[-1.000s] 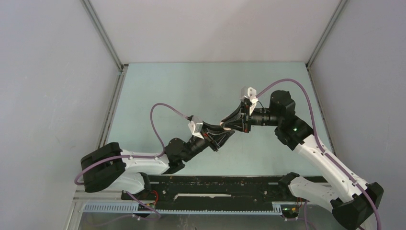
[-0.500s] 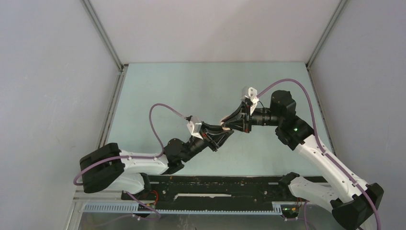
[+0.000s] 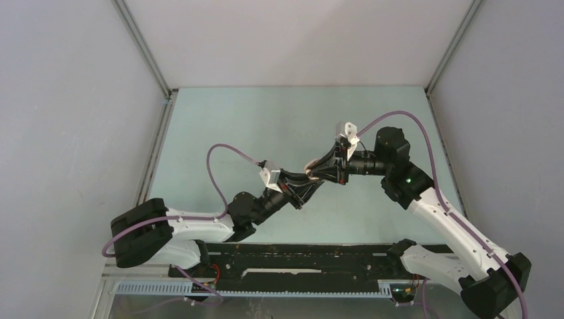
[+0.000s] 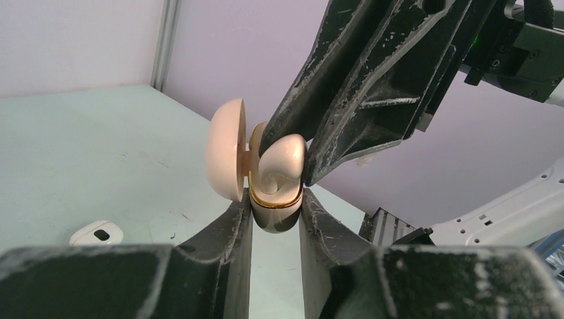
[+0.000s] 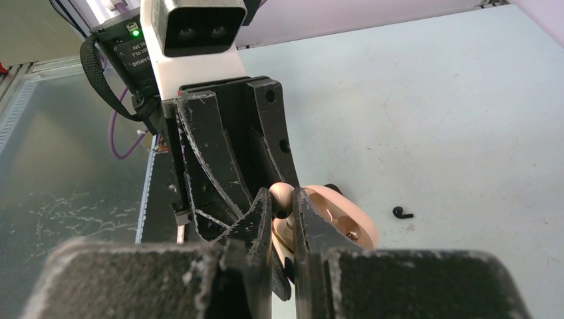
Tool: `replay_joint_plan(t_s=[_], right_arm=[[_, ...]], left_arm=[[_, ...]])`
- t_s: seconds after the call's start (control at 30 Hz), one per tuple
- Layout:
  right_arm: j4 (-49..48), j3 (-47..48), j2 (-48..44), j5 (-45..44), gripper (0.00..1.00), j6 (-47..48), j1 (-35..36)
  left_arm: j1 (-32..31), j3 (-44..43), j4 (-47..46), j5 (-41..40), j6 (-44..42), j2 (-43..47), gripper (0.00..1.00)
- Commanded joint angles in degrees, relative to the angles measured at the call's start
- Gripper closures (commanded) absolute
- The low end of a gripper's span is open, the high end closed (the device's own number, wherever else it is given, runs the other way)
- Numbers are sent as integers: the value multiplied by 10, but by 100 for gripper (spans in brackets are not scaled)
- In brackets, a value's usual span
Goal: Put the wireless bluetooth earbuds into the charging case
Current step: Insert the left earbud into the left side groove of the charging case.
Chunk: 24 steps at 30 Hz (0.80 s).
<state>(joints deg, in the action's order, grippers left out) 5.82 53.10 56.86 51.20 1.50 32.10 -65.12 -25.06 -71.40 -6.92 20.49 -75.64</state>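
Observation:
My left gripper is shut on the base of a beige charging case with a gold rim, held above the table with its lid swung open. My right gripper is shut on a beige earbud and comes down onto the case's open mouth, where the earbud sits against the rim. In the top view the two grippers meet at mid-table. A white charging case and a black earbud lie loose on the table.
The pale green table is walled in by grey panels on three sides. A black rail runs along the near edge between the arm bases. Purple cables loop off both wrists.
The two grippers have hardly moved, with the earbud still against the case mouth. Both grips are unchanged.

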Motion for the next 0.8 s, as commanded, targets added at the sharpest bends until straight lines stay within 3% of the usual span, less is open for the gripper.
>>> replay_joint_plan(t_s=[0.0, 0.1, 0.17, 0.5, 0.77], right_arm=[[-14, -16, 2, -9, 100, -11, -1], [-12, -18, 3, -20, 98, -8, -1], [-12, -18, 3, -24, 91, -6, -2], [-15, -4, 3, -11, 74, -5, -8], [-6, 5, 3, 8, 67, -2, -10]], left_arm=[[-2, 4, -48, -10, -21, 27, 100], [-2, 7, -48, -12, -27, 32, 100], [-2, 8, -48, -12, -28, 32, 100], [-2, 7, -48, 6, -25, 10, 100], [-2, 9, -46, 16, -25, -5, 100]])
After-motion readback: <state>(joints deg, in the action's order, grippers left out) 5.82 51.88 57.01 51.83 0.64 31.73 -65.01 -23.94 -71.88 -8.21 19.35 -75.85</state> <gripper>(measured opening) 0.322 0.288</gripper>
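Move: The charging case's groove lies right under the right hand's earbud. The case's middle is about 2 cm below that hand and 1 cm ahead; from the left hand, which grips it, it is some 1 cm ahead, 1 cm right and 1 cm up. From the right hand, on the table roughly 22 cm lower, the white case stands about 15 cm ahead and 8 cm right, and a black earbud 12 cm ahead and 8 cm left. Downward first: the right hand sinks not quite 1 cm with the pinched earbud towards the groove of the charging case, then all but stops there and opens its fingers from nearly shut to about a third. The finger nearer the robot comes clear of the earbud; the forward one stays close against it. The left hand keeps its grip on the case, easing down about 1 cm. ##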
